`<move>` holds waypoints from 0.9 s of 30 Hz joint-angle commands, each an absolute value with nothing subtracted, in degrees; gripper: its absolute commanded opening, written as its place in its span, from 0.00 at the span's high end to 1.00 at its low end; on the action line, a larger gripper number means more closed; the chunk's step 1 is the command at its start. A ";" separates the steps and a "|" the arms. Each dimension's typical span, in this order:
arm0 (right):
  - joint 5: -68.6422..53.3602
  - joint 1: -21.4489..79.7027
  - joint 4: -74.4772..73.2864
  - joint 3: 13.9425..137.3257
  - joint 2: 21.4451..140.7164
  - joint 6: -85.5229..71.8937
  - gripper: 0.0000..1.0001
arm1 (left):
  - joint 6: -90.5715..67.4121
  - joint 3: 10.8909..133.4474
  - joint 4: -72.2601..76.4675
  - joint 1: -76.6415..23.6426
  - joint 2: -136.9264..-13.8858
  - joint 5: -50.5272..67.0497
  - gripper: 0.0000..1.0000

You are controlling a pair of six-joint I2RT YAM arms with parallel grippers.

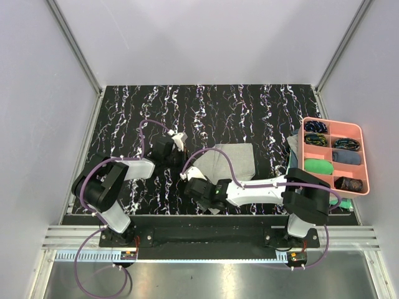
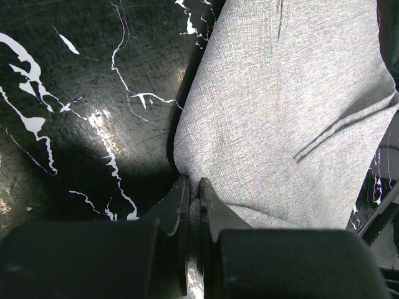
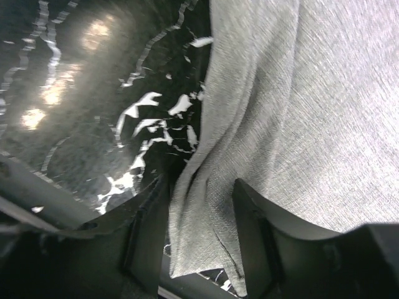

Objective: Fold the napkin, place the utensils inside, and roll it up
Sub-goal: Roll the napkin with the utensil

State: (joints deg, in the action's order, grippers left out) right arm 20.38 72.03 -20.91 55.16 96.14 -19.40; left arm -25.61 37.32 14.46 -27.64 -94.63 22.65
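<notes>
The grey napkin lies crumpled right of the table's middle, with its left corner raised. My left gripper is at that left side. In the left wrist view the left gripper is shut on the edge of the napkin, and cloth shows between the pads. My right gripper is at the near left corner. In the right wrist view the right gripper stands open, and a folded edge of the napkin runs loose between its fingers. The utensils are out of view.
A pink tray with compartments stands at the right edge. It holds dark rings, a green cloth and a grey-blue cloth. The black marbled tabletop ends at a rail just in front of the arm bases.
</notes>
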 commanded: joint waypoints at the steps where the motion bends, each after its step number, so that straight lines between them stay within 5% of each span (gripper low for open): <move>1: 24.61 72.33 -23.03 56.78 97.73 -21.70 0.48 | -24.26 35.33 9.23 -27.42 -96.15 19.86 1.00; 5: 24.61 72.33 -24.17 55.99 98.52 -23.29 0.51 | -24.00 35.07 9.23 -27.16 -95.71 19.86 1.00; 17: 5.67 71.02 -21.98 55.28 96.51 -21.45 1.00 | -22.85 35.33 6.07 -26.81 -92.03 18.29 1.00; 27: -19.76 57.93 -8.10 46.51 91.05 -23.29 1.00 | -22.41 36.56 -0.26 -26.63 -90.00 13.27 1.00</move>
State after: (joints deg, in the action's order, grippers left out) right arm -4.49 62.35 -14.98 50.50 93.45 -21.43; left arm -24.77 36.60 6.35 -27.38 -90.15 20.12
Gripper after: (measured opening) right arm 0.018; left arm 0.060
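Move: The right hand's open fingers straddle the near end of the napkin's rolled edge, right at the fingertips and about 1 cm below the hand point. The napkin's flat part is centred some 15 cm ahead and 9 cm to the right of that hand, about 2 cm lower. The left hand already pinches the roll's far end; the near end lies about 13 cm back and 7 cm to the right of it. Right fingers sink 1 cm, pinch the roll's near end, then both hands shift about 2 cm back and left. ##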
